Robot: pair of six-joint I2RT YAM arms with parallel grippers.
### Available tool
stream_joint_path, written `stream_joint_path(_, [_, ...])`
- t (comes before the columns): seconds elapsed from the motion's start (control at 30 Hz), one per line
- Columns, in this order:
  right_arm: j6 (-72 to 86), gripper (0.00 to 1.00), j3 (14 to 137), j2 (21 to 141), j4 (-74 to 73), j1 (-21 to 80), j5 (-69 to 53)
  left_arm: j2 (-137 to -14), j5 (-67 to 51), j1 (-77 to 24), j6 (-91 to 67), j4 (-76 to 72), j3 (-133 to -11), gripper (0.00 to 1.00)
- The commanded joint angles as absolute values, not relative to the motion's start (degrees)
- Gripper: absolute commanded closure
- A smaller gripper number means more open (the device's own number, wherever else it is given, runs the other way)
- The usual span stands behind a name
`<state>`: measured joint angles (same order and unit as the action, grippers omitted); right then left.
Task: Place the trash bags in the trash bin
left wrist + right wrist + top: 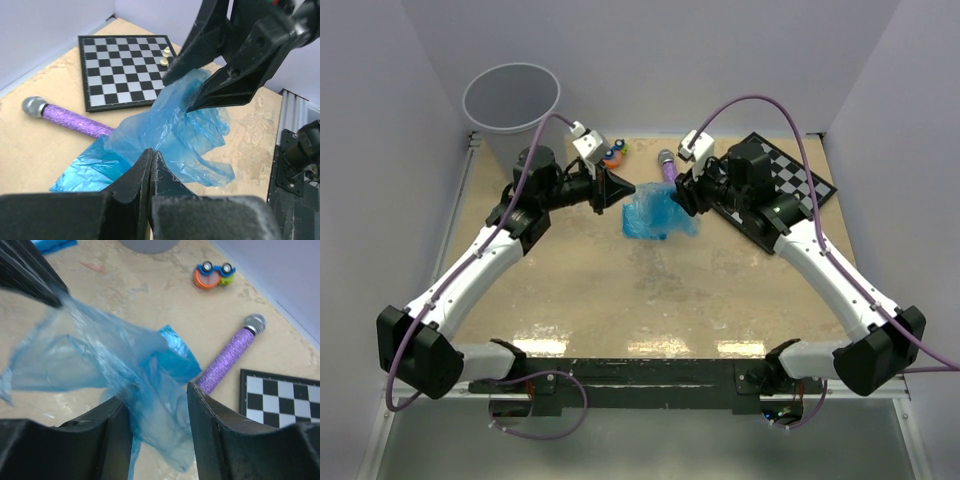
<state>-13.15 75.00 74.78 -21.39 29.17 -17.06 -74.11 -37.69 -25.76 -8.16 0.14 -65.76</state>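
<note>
One crumpled blue trash bag hangs high over the middle of the table between my two grippers. My left gripper is shut, and its tip pinches the film's left edge. From that tip the film droops loosely across the right wrist view. My right gripper is open, and a fold of the bag drapes loosely between its fingers. The round grey trash bin stands at the far left corner, behind the left arm.
A purple glittery microphone lies just behind the bag. Under the right arm is a chessboard with two small pieces on it. A small orange and blue toy sits near the back edge.
</note>
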Motion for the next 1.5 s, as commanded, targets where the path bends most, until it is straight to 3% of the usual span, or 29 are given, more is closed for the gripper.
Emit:
stream_joint_path(0.0, [-15.03,0.53,72.86,73.83,-19.95,28.56,-11.60,-71.11,-36.21,-23.91,-6.95,-0.09,-66.27,1.00])
stream_joint_path(0.53, [-19.51,0.51,70.14,69.53,-25.66,28.56,-14.85,-66.53,-28.39,-14.33,-7.73,2.37,-63.37,1.00])
stream_joint_path(0.93, [-15.39,0.28,77.69,70.04,-25.41,28.56,-34.88,-66.71,-37.17,-13.97,-9.67,1.14,-61.88,1.00])
stream_joint_path(1.27, [-12.30,0.15,80.51,76.81,-19.69,32.95,-39.02,-66.01,-37.35,-13.97,-9.67,1.58,-62.40,1.00])
stream_joint_path(1.47, [-8.19,0.14,79.89,79.01,-15.04,36.83,-30.09,-65.48,-37.70,-13.97,-10.11,1.32,-61.96,1.00])
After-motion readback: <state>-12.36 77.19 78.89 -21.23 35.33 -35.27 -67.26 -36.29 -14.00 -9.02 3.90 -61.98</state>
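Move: The thin blue trash bag hangs from the left hand's shut fingertips, its middle roughly 6 cm left, 1 cm ahead and 10 cm below the right hand, whose half-open fingers are still about its upper part. From the right hand the microphone lies some 17 cm ahead and 1 cm left, the chessboard 15 cm ahead and 23 cm right. From the left hand the trash bin stands about 20 cm ahead and 29 cm left, the toy car 23 cm ahead and 6 cm left. The blue bag, still pinched by the left fingertips, is carried about 8 cm left, slightly forward, towards the bin while that hand turns some 15 degrees counter-clockwise. The right hand opens from half to nearly full, first dips slightly down and right, then backs off, rises, and swings left and down, coming round to face the bag's loose side, about 8 cm left and 6 cm back overall. ##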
